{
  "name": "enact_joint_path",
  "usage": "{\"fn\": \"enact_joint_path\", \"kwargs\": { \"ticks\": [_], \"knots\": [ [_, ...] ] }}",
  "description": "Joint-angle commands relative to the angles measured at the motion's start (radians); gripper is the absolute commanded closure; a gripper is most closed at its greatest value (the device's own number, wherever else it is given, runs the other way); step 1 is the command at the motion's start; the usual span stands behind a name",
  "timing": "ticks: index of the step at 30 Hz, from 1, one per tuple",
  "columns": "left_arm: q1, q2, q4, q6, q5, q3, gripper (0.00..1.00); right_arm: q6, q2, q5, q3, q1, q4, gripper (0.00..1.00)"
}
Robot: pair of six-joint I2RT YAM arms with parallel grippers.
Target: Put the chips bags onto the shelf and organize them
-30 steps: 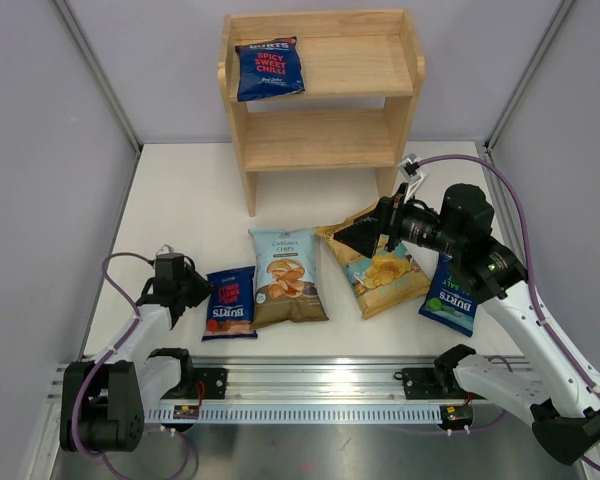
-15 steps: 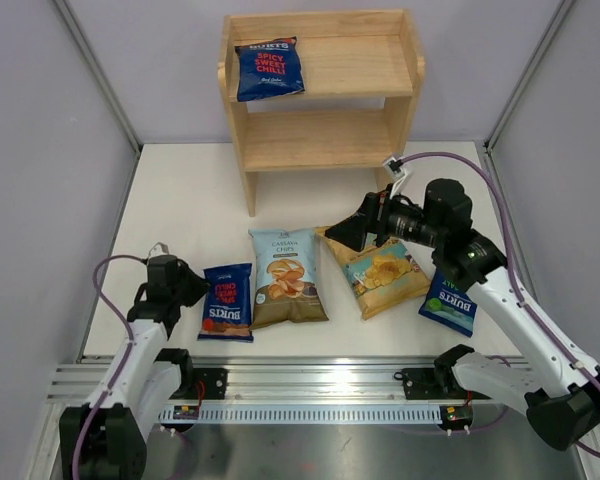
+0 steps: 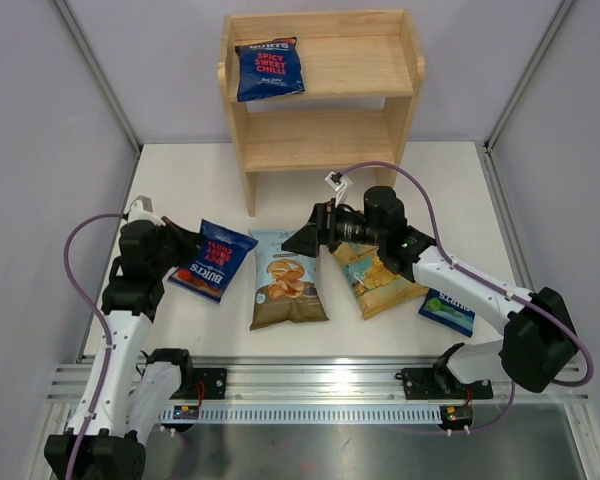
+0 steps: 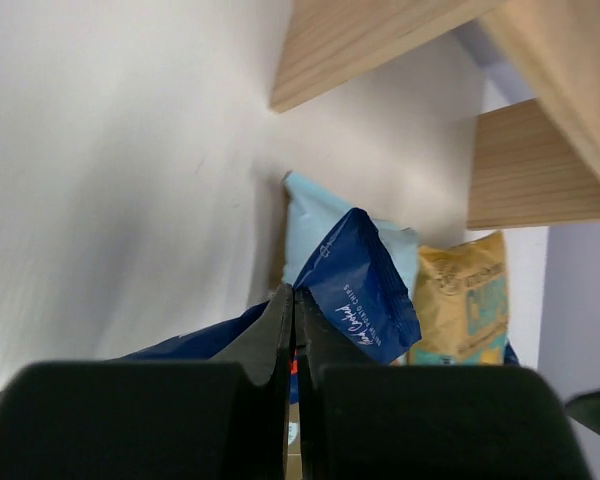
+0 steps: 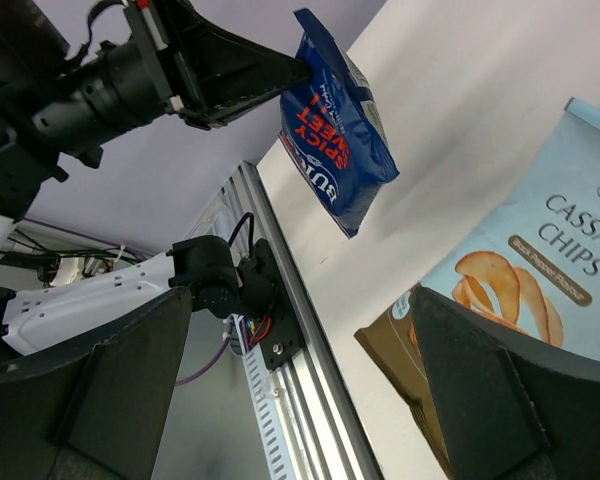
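Note:
My left gripper point(image 3: 187, 246) is shut on the edge of a small dark blue red-lettered chips bag point(image 3: 213, 261), which hangs tilted above the table; the shut jaws point(image 4: 295, 300) pinch it point(image 4: 365, 300). Another red-lettered blue bag point(image 3: 269, 68) lies on the top tier of the wooden shelf point(image 3: 320, 140). The pale-blue Cassava bag point(image 3: 287, 278), the yellow and teal bag point(image 3: 385, 282) and a green-marked blue bag point(image 3: 448, 308) lie flat on the table. My right gripper point(image 3: 306, 240) stands open over the Cassava bag's top right corner. Its wrist view shows the held bag point(image 5: 335, 135) and the Cassava bag point(image 5: 540, 270).
The shelf stands at the back centre against the wall, both side panels reaching the table. A metal rail point(image 3: 310, 385) with the arm bases runs along the near edge. Grey walls close in left and right. The right arm's purple cable point(image 3: 420, 190) arcs above the yellow bag.
My left gripper closed on the small blue bag and lifted it up and back from beside the Cassava bag. The right arm swung left from over the yellow bag to the Cassava bag.

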Motion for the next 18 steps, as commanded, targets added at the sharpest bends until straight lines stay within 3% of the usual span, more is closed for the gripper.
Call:
{"fn": "enact_joint_path", "kwargs": {
  "ticks": [1,7,18],
  "knots": [
    [-0.025,-0.014,-0.011,0.038,0.060,0.109,1.00,0.013,0.031,0.029,-0.011,0.037,0.234,0.01],
    [-0.073,-0.007,0.035,-0.004,0.150,0.186,1.00,-0.018,0.082,0.113,-0.037,0.089,0.380,0.01],
    [-0.280,-0.005,0.107,-0.076,0.095,0.292,1.00,-0.010,0.162,0.084,-0.011,0.141,0.494,0.01]
  ]
}}
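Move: Between the open fingers of the right gripper is where the small blue Burts bag is headed: about 24 cm right of the left hand, 3 cm back and some 5 cm higher. From the right hand, that held bag's middle lies about 20 cm left, level fore and aft, some 10 cm lower. The cassava bag lies about 25 cm below the right hand, 4 cm to its left and straight abreast; the yellow bag is 17 cm right, 6 cm ahead and equally low. Lifting the blue bag in still-shut fingers, the left hand climbs about 12 cm and swings some 8 cm right towards the right gripper, its fingertips tipping up and turning clockwise, roughly 15 degrees each. The right hand, kept wide open, slides about 5 cm left over the cassava bag to meet it, tilting slightly. ##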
